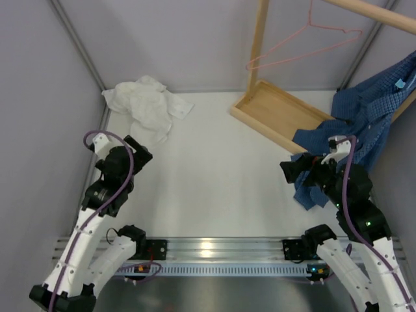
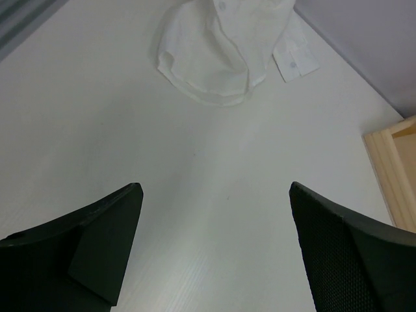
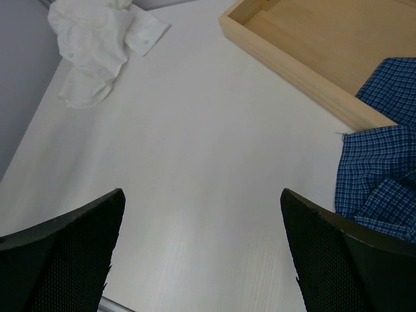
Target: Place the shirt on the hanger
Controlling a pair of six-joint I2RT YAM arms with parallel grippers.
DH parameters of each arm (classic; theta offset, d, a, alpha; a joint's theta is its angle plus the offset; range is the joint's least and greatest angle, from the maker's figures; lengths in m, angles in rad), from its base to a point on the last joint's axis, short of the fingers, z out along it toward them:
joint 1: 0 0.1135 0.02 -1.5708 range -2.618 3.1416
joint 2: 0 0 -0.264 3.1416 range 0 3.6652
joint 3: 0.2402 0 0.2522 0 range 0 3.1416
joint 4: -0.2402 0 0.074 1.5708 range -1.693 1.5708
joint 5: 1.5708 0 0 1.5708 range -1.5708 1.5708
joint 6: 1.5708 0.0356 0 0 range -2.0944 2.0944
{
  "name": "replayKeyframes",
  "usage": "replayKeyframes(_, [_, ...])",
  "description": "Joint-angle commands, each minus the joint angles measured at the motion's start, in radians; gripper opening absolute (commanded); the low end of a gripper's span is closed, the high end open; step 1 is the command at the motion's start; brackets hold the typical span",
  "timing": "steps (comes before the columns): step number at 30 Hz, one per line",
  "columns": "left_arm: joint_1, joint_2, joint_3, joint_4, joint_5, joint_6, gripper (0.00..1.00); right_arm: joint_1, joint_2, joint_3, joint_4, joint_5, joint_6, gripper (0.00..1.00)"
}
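The white shirt (image 1: 146,106) lies crumpled at the table's far left; it also shows at the top of the left wrist view (image 2: 218,49) and at the top left of the right wrist view (image 3: 94,45). The pink wire hanger (image 1: 305,44) hangs from the wooden rack's rail at the far right. My left gripper (image 1: 138,154) is open and empty, a short way nearer than the shirt, over bare table (image 2: 215,190). My right gripper (image 1: 290,170) is open and empty at the right, beside the blue shirt (image 3: 201,192).
A light wooden rack with a tray base (image 1: 276,114) and an upright post (image 1: 258,42) stands at the back right. A blue checked shirt (image 1: 364,123) hangs from the rack and spills onto the table at the right (image 3: 380,162). Grey walls enclose the table.
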Motion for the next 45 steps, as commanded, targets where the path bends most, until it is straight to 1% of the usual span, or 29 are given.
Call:
replayKeyframes(1, [0.005, 0.147, -0.012, 0.205, 0.038, -0.121, 0.98, -0.012, 0.013, -0.012, 0.105, -0.097, 0.043, 1.00])
replayKeyframes(4, [0.005, 0.339, 0.086, 0.303, -0.008, -0.092, 0.98, -0.012, 0.019, -0.039, 0.129, -0.163, 0.048, 0.99])
replayKeyframes(5, [0.018, 0.458, 0.115, 0.322, -0.042, -0.075, 0.98, -0.010, 0.022, -0.041, 0.129, -0.172, 0.048, 1.00])
replayKeyframes(6, [0.039, 0.521, 0.196, 0.318, -0.053, -0.064, 0.98, -0.012, 0.022, -0.044, 0.128, -0.185, 0.042, 0.99])
replayKeyframes(8, [0.142, 0.692, 0.270, 0.313, 0.004, -0.052, 0.98, -0.010, 0.021, -0.039, 0.120, -0.188, 0.031, 0.99])
replayKeyframes(12, [0.255, 0.945, 0.422, 0.360, 0.088, -0.050, 0.98, -0.010, 0.007, -0.048, 0.114, -0.214, 0.029, 0.99])
replayKeyframes(14, [0.275, 1.070, 0.581, 0.366, 0.116, -0.038, 0.98, -0.010, 0.013, -0.058, 0.115, -0.226, 0.026, 1.00])
replayKeyframes(15, [0.278, 1.212, 0.653, 0.336, 0.128, -0.024, 0.98, -0.012, 0.018, -0.064, 0.118, -0.234, 0.023, 0.99])
replayKeyframes(16, [0.282, 1.289, 0.812, 0.304, 0.122, -0.018, 0.98, -0.012, 0.024, -0.064, 0.117, -0.240, 0.020, 0.99])
replayKeyframes(19, [0.297, 1.522, 0.985, 0.281, 0.129, 0.002, 0.98, -0.012, 0.048, -0.061, 0.117, -0.263, 0.010, 0.99])
replayKeyframes(20, [0.301, 1.572, 1.092, 0.279, 0.130, 0.028, 0.96, -0.012, 0.055, -0.059, 0.118, -0.266, 0.009, 0.99])
replayKeyframes(21, [0.305, 1.617, 1.134, 0.282, 0.137, 0.040, 0.94, -0.012, 0.058, -0.061, 0.118, -0.271, 0.006, 0.99])
replayKeyframes(22, [0.306, 1.693, 1.175, 0.293, 0.152, 0.078, 0.78, -0.012, 0.061, -0.062, 0.118, -0.271, 0.005, 0.99])
replayKeyframes(23, [0.306, 1.729, 1.258, 0.291, 0.183, 0.103, 0.67, -0.010, 0.061, -0.061, 0.117, -0.269, 0.003, 0.99])
replayKeyframes(24, [0.308, 1.752, 1.278, 0.290, 0.200, 0.120, 0.61, -0.012, 0.062, -0.061, 0.117, -0.268, 0.000, 1.00])
replayKeyframes(25, [0.308, 1.758, 1.283, 0.290, 0.212, 0.123, 0.59, -0.012, 0.064, -0.061, 0.117, -0.265, -0.003, 1.00])
replayKeyframes(26, [0.306, 1.743, 1.277, 0.291, 0.220, 0.111, 0.43, -0.012, 0.064, -0.061, 0.117, -0.260, -0.004, 0.99])
replayKeyframes(28, [0.306, 1.708, 1.254, 0.293, 0.246, 0.118, 0.27, -0.012, 0.073, -0.058, 0.117, -0.243, -0.006, 0.99])
replayKeyframes(29, [0.306, 1.670, 1.251, 0.291, 0.255, 0.125, 0.00, -0.012, 0.076, -0.055, 0.118, -0.243, -0.004, 0.99])
replayKeyframes(33, [0.295, 1.515, 1.183, 0.294, 0.323, 0.178, 0.00, -0.012, 0.073, -0.042, 0.117, -0.252, 0.009, 1.00])
replayKeyframes(35, [0.237, 1.423, 1.102, 0.294, 0.321, 0.253, 0.00, -0.012, 0.061, -0.045, 0.120, -0.245, 0.017, 0.99])
replayKeyframes(36, [0.172, 1.322, 1.064, 0.293, 0.296, 0.281, 0.00, -0.012, 0.059, -0.044, 0.120, -0.228, 0.022, 0.99])
replayKeyframes(38, [0.090, 1.211, 0.905, 0.294, 0.240, 0.330, 0.00, -0.012, 0.059, -0.041, 0.122, -0.199, 0.020, 0.99])
replayKeyframes(39, [0.044, 1.106, 0.843, 0.304, 0.220, 0.339, 0.00, -0.010, 0.058, -0.041, 0.120, -0.190, 0.019, 1.00])
replayKeyframes(40, [-0.063, 1.056, 0.783, 0.304, 0.173, 0.352, 0.00, -0.012, 0.056, -0.039, 0.118, -0.182, 0.014, 0.99])
replayKeyframes(41, [-0.123, 1.010, 0.664, 0.302, 0.151, 0.349, 0.00, -0.012, 0.053, -0.036, 0.117, -0.170, 0.003, 0.99])
replayKeyframes(42, [-0.240, 0.920, 0.601, 0.311, 0.140, 0.339, 0.00, -0.012, 0.055, -0.032, 0.117, -0.160, -0.001, 1.00])
replayKeyframes(44, [-0.361, 0.841, 0.425, 0.314, 0.104, 0.288, 0.00, -0.012, 0.058, -0.016, 0.102, -0.140, -0.007, 0.99])
replayKeyframes(45, [-0.481, 0.804, 0.371, 0.319, 0.096, 0.257, 0.00, -0.010, 0.059, -0.012, 0.099, -0.121, -0.018, 0.99])
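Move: Up by the back wall, the white shirt lies bunched some 38 cm ahead of the open left hand, about 4 cm to its left and 19 cm below. Its loose sleeve end lies about 13 cm to the right of the shirt's middle and level with it; the wooden tray is roughly 56 cm right of that middle and 3 cm nearer. From the right hand the shirt lies around 42 cm ahead, 55 cm left and 22 cm below. Swooping forward about 38 cm and down 18 cm, the left hand tips down some 20 degrees, shuts its fingers on the white shirt and pinches the cloth. It then lifts about 20 cm while sweeping quickly back and to the right, towards the right hand, turning clockwise. The right hand, still open and empty, eases some 4 cm left and a little down. ##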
